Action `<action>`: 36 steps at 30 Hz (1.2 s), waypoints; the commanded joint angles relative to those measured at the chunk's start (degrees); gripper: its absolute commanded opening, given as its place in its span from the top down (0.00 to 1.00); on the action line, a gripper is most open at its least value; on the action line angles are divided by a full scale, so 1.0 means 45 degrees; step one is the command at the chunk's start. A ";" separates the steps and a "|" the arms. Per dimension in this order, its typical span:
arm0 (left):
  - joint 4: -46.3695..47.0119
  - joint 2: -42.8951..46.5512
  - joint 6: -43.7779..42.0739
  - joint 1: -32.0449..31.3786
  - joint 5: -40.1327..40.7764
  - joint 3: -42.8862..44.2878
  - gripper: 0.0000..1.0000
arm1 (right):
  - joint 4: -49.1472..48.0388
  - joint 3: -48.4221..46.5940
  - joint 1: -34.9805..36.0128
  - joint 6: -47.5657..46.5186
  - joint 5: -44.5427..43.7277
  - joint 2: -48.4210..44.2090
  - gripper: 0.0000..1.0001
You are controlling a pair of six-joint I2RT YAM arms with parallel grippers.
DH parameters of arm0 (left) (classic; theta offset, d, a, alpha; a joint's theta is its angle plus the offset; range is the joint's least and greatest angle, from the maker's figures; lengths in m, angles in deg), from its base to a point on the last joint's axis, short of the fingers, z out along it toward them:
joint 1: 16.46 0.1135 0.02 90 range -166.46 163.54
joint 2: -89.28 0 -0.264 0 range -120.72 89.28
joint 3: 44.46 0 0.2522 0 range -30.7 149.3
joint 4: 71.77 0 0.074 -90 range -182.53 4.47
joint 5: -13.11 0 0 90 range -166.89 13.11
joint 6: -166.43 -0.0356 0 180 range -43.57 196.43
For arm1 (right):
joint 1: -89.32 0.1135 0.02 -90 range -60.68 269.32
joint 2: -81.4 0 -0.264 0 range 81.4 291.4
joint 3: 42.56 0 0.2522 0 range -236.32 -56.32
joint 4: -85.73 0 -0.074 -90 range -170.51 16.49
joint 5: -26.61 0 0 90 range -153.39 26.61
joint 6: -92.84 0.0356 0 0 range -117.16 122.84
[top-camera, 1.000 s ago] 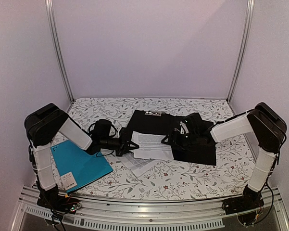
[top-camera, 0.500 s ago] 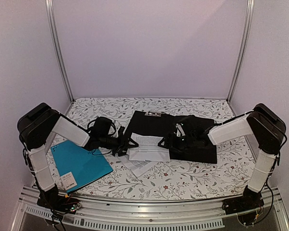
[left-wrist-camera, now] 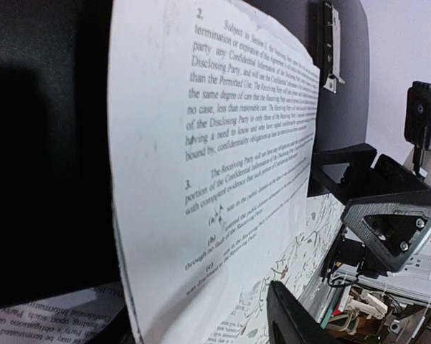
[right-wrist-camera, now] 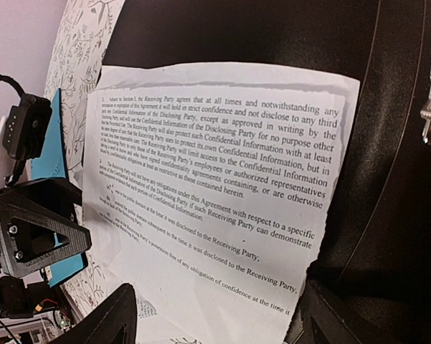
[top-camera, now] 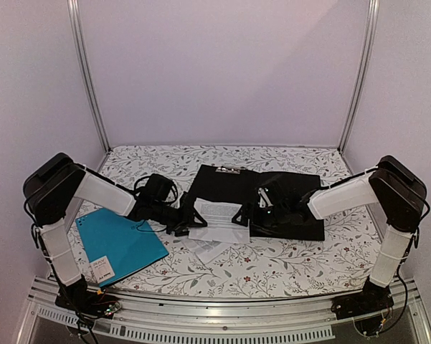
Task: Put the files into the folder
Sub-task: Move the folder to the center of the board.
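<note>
The black folder (top-camera: 287,215) lies open at mid-table with its silver clip (top-camera: 226,170) at the far edge. One printed white sheet of the files (top-camera: 219,218) is over the folder's left half, its near corner over the tablecloth. A second sheet (top-camera: 209,249) lies under it on the cloth. My left gripper (top-camera: 186,217) stands open at the sheet's left edge, its fingers apart in the left wrist view (left-wrist-camera: 201,319). My right gripper (top-camera: 245,213) hovers open over the sheet's right edge, jaws wide in the right wrist view (right-wrist-camera: 215,319). In that view the sheet (right-wrist-camera: 222,179) bows up off the folder (right-wrist-camera: 272,36).
A teal-blue folder (top-camera: 118,244) lies at the near left beside the left arm. The floral tablecloth (top-camera: 287,265) runs to the metal rail (top-camera: 215,315) at the front. White walls and aluminium posts (top-camera: 86,79) close in the back and sides.
The left jaws have opened off the sheet. The right gripper slid left over the sheet's right edge, and the sheet now lies slightly farther left.
</note>
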 commanded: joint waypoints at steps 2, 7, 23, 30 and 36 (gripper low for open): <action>-0.0894 0.0389 -0.0578 -0.0163 0.0348 0.0289 0.53 | 0.0940 0.0060 0.0149 0.0107 -0.0338 -0.0023 0.22; -0.1615 0.0630 -0.1231 -0.0138 0.0754 0.0676 0.66 | 0.2001 -0.0243 0.0126 -0.0587 -0.0855 -0.0163 0.21; -0.4221 -0.0883 -0.3580 0.1217 -0.0145 0.3831 1.00 | 0.8352 -0.3823 -0.1355 -0.6368 -0.3634 -0.2068 0.15; -0.4322 -0.3096 -0.3568 0.1631 -0.0347 0.6022 1.00 | 0.8780 -0.6091 -0.1896 -0.7313 -0.5290 -0.0195 0.15; -0.5000 -0.4934 -0.3562 0.1647 -0.0227 0.7770 1.00 | 0.9114 -0.7897 -0.1935 -0.7132 -0.6115 0.1933 0.18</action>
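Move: The files' middle lies about 11 cm to the left hand's right, 3 cm ahead and slightly lower, their left edge between its half-open fingers. A loose sheet is some 5 cm right and 7 cm back of that hand; the top clip about 27 cm ahead, 14 cm right. From the right hand, the files' middle is about 9 cm left and 2 cm ahead, just below; the folder's side clip lies 8 cm right and 11 cm ahead. The left fingers shut on the files' left edge and pinch it, then carry it forward about 12 cm towards the top clip, in a low arc that rises some 4 cm and comes back down onto the folder. The right hand, staying wide open, leaves the files' right side, rising about 10 cm as it swings forward and right to hover over the side clip, its fingers tipping some 35 degrees. ##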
